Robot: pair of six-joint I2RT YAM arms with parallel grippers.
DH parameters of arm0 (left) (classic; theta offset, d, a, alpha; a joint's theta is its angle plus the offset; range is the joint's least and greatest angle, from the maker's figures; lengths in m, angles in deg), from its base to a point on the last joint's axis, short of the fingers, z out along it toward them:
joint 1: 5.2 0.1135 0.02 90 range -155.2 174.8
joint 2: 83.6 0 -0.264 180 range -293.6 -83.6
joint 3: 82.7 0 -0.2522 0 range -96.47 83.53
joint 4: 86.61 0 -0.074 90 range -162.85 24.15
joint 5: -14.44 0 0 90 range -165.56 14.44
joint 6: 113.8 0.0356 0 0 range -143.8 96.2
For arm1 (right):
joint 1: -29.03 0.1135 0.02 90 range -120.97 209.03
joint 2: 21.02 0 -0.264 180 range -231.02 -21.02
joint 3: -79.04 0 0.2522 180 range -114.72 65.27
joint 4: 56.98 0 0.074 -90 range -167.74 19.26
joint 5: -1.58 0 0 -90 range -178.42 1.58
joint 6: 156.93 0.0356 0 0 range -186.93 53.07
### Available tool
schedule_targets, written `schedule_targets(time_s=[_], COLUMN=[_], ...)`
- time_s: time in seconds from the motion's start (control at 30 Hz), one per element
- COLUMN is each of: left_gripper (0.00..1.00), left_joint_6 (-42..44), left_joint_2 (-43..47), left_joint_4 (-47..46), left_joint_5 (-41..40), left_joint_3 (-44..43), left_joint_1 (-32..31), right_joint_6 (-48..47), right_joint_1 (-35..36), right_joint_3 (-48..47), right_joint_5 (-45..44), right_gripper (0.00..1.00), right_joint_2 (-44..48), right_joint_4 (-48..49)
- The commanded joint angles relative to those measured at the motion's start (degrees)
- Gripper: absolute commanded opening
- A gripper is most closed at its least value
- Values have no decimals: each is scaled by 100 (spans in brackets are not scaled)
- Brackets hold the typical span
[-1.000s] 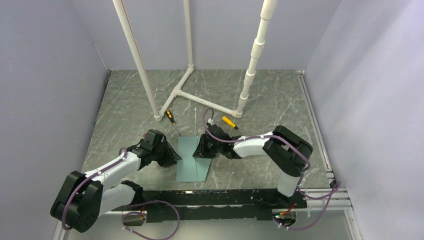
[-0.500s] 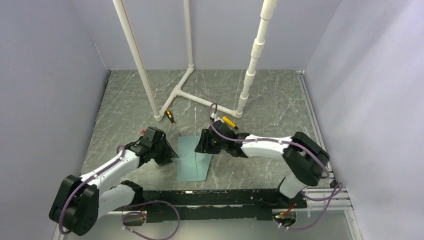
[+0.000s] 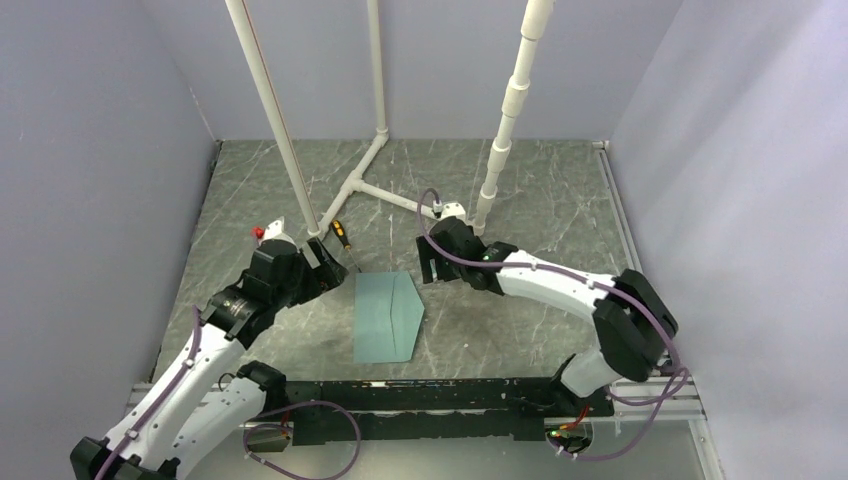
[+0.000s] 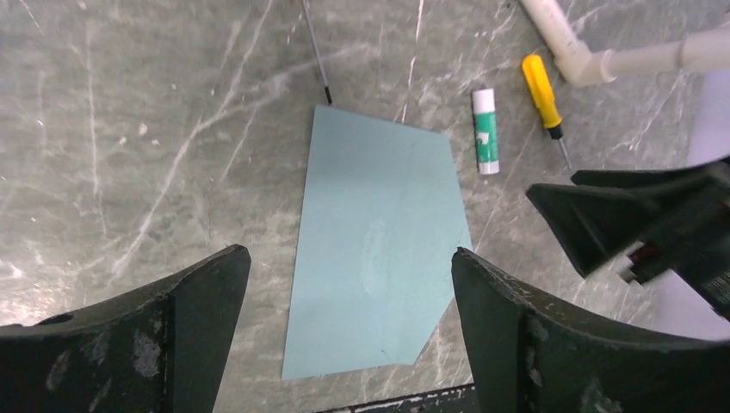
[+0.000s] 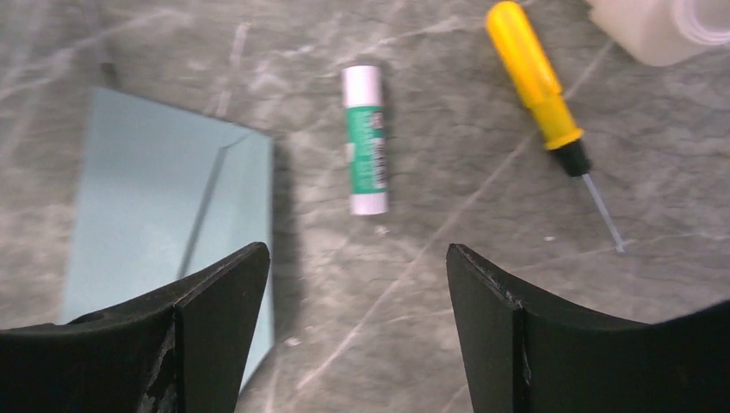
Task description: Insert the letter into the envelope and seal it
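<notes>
The pale teal envelope [image 3: 380,320] lies flat on the marble tabletop, its triangular flap pointing right. It also fills the middle of the left wrist view, envelope [image 4: 379,249], and the left of the right wrist view, envelope [image 5: 163,189]. The letter is hidden in every view. My left gripper [image 3: 325,262] hovers open above the envelope's far left corner, its jaws wide with nothing between them, left gripper [image 4: 349,252]. My right gripper [image 3: 430,262] is open off the envelope's far right corner, over the glue stick, right gripper [image 5: 357,249].
A green-and-white glue stick [image 5: 366,142] and a yellow screwdriver [image 5: 538,77] lie just right of the envelope's far end. A second screwdriver [image 3: 341,233] lies behind the envelope. A white pipe frame [image 3: 400,195] stands at the back.
Both grippers have opened and drawn up and back from the envelope. The left arm has swung back-left, the right arm toward the back. The flap now lies spread to the right.
</notes>
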Motion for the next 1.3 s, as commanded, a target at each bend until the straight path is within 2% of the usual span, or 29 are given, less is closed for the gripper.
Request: schedule_targets(time_s=[0.0,0.2,0.47,0.67,0.77,0.83,0.9,0.97,1.13,1.27], left_gripper=[93,93,93,93,93,93,93,93,93,93], left_joint_6=[418,574,641,865,879,822,780,804,997,1275], left_joint_2=[98,80,401,223,124,83,71,75,-102,-298], left_joint_4=[252,142,-543,-543,-599,-634,-700,-834,-1228,-1743], left_joint_5=[-275,170,282,353,538,681,893,1121,1617,2084], left_joint_3=[-392,-256,306,206,229,236,253,278,144,36], left_joint_1=[16,16,25,26,23,21,23,25,25,20], right_joint_6=[-612,-1237,-1136,-943,-872,-838,-821,-806,-758,-530], right_joint_1=[-367,-500,-594,-738,-856,-926,-956,-963,-961,-988], right_joint_3=[-427,-1206,-2177,-2429,-2407,-2394,-2366,-2235,-1339,-387], right_joint_5=[22,541,441,640,925,991,887,836,1396,2084], right_gripper=[78,68,61,44,42,36,25,21,18,16], right_joint_2=[-540,-1617,-2642,-2964,-3010,-3042,-2981,-2747,-1242,41], right_joint_4=[-257,-257,-602,-776,-756,-763,-758,-609,642,2138])
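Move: Under and ahead of the open right hand lies the glue stick, its middle about 6 cm ahead, 1 cm left and 9 cm below. Counted from the right hand, the envelope's middle is roughly 7 cm back and 12 cm left, and the yellow screwdriver some 9 cm ahead and 10 cm right. From the left hand, the glue stick lies about 8 cm ahead, 22 cm right and 13 cm down; the envelope is 5 cm back and 11 cm right. Reaching forward and down about 8 cm each way, the right hand tips slightly and narrows its fingers as it goes, then pinches the glue stick near its white cap and rises about 4 cm, easing back 2 cm. The left hand, still wide open, hovers, then shifts nearly 4 cm right towards the envelope while turning some 15 degrees clockwise. ##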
